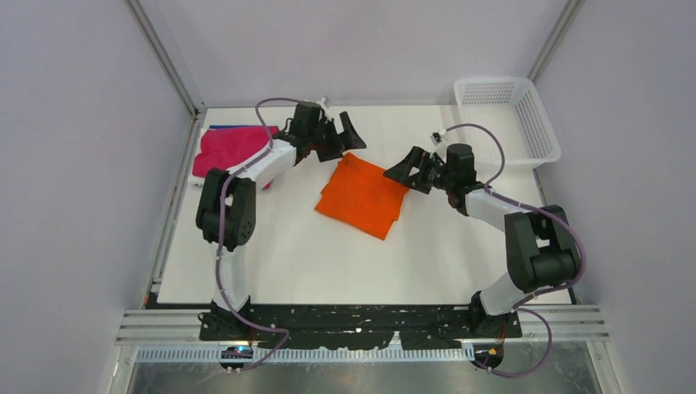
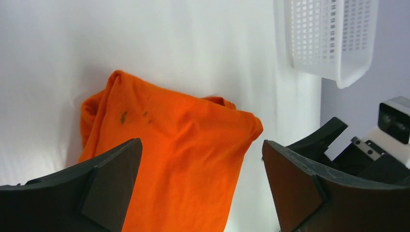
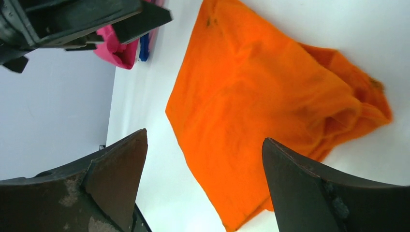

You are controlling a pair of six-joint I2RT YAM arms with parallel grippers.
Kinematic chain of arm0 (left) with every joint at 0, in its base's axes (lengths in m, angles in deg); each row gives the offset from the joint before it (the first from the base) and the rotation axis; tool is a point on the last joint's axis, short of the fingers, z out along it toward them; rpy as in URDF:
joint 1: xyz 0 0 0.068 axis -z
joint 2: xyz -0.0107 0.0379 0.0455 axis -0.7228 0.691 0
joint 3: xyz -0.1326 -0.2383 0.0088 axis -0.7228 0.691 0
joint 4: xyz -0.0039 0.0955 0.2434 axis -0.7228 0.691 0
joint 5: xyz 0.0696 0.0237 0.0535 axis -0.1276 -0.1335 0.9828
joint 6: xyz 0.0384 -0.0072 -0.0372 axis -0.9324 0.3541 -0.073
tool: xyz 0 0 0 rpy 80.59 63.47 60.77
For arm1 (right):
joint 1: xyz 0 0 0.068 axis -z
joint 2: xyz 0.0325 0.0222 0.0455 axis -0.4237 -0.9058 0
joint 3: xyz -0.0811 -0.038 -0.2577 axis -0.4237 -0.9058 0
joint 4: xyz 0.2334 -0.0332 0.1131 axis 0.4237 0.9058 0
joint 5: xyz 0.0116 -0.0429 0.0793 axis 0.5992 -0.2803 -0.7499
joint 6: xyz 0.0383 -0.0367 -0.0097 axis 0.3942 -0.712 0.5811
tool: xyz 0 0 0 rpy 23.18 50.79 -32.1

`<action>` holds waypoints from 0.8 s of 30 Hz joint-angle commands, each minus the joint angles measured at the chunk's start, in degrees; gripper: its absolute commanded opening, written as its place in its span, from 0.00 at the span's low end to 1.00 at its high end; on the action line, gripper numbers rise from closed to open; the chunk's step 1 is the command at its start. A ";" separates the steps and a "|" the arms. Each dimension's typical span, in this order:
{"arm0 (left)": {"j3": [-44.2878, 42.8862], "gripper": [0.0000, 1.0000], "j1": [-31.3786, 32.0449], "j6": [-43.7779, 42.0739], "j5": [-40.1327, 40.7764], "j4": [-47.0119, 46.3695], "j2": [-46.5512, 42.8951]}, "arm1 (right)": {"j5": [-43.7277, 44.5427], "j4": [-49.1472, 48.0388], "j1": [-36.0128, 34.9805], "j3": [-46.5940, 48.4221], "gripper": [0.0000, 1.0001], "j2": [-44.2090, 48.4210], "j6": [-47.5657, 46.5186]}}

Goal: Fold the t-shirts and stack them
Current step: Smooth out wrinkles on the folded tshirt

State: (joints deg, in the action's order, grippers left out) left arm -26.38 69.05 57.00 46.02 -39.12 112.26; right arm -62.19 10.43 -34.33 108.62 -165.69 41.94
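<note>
An orange t-shirt (image 1: 361, 195) lies folded into a rough rectangle in the middle of the white table; it also fills the left wrist view (image 2: 169, 130) and the right wrist view (image 3: 261, 96). My left gripper (image 1: 343, 139) (image 2: 200, 145) hangs open above the shirt's far corner, holding nothing. My right gripper (image 1: 408, 176) (image 3: 204, 140) hangs open just off its right corner, also holding nothing. A magenta-pink t-shirt (image 1: 232, 148) (image 3: 118, 48) lies folded at the back left. A blue one (image 1: 238, 128) (image 3: 144, 48) shows only as a thin edge under it.
A white mesh basket (image 1: 509, 119) (image 2: 329, 38) stands at the back right corner. Grey walls enclose the table on three sides. The left arm's elbow (image 1: 226, 209) rises over the left side, the right arm's elbow (image 1: 538, 246) over the right.
</note>
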 commanded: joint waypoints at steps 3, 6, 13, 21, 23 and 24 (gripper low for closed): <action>-4.26 1.00 -0.05 10.34 -7.21 -11.53 8.81 | -0.53 -5.86 -1.64 7.15 0.95 -10.24 3.13; -5.69 1.00 0.02 13.77 -7.51 -12.69 12.79 | -0.68 -7.12 -1.04 8.76 0.95 -15.24 4.68; -1.82 1.00 0.59 14.88 -7.24 -9.70 13.10 | 1.55 -6.63 1.35 7.30 0.95 -21.00 4.44; 18.55 1.00 3.91 13.38 -4.96 -11.69 0.09 | -0.08 -2.82 1.88 2.62 0.95 -18.55 0.37; 23.93 1.00 5.06 12.96 -3.44 -11.54 -3.92 | 0.26 -0.47 1.87 0.54 0.95 -15.11 -1.88; 26.41 1.00 5.54 13.07 -2.58 -11.93 -5.94 | 0.56 2.06 1.87 -0.05 0.95 -14.14 -2.73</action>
State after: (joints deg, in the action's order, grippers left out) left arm -8.26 72.07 71.47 40.84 -53.09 113.53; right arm -64.45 2.69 -32.95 113.12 -183.85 45.17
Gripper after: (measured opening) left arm 0.994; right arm 0.955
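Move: The folded orange t-shirt lies skewed on the table. From my left hand its middle is about 8 cm back, 4 cm to the right and 8 cm down; from my right hand it is roughly 10 cm to the left, 2 cm back and 7 cm down. The pink t-shirt stack sits some 29 cm left of my left hand and 2 cm ahead; the white basket stands about 27 cm right of my right hand and 17 cm ahead. I lower my left hand about 8 cm, easing a little out and to the right, so the open fingers come down on the t-shirt's far left part, then drag it some 8 cm back towards me. My right hand sinks about 7 cm while reaching 4 cm forward, and its open fingers stay down on the far right part. ##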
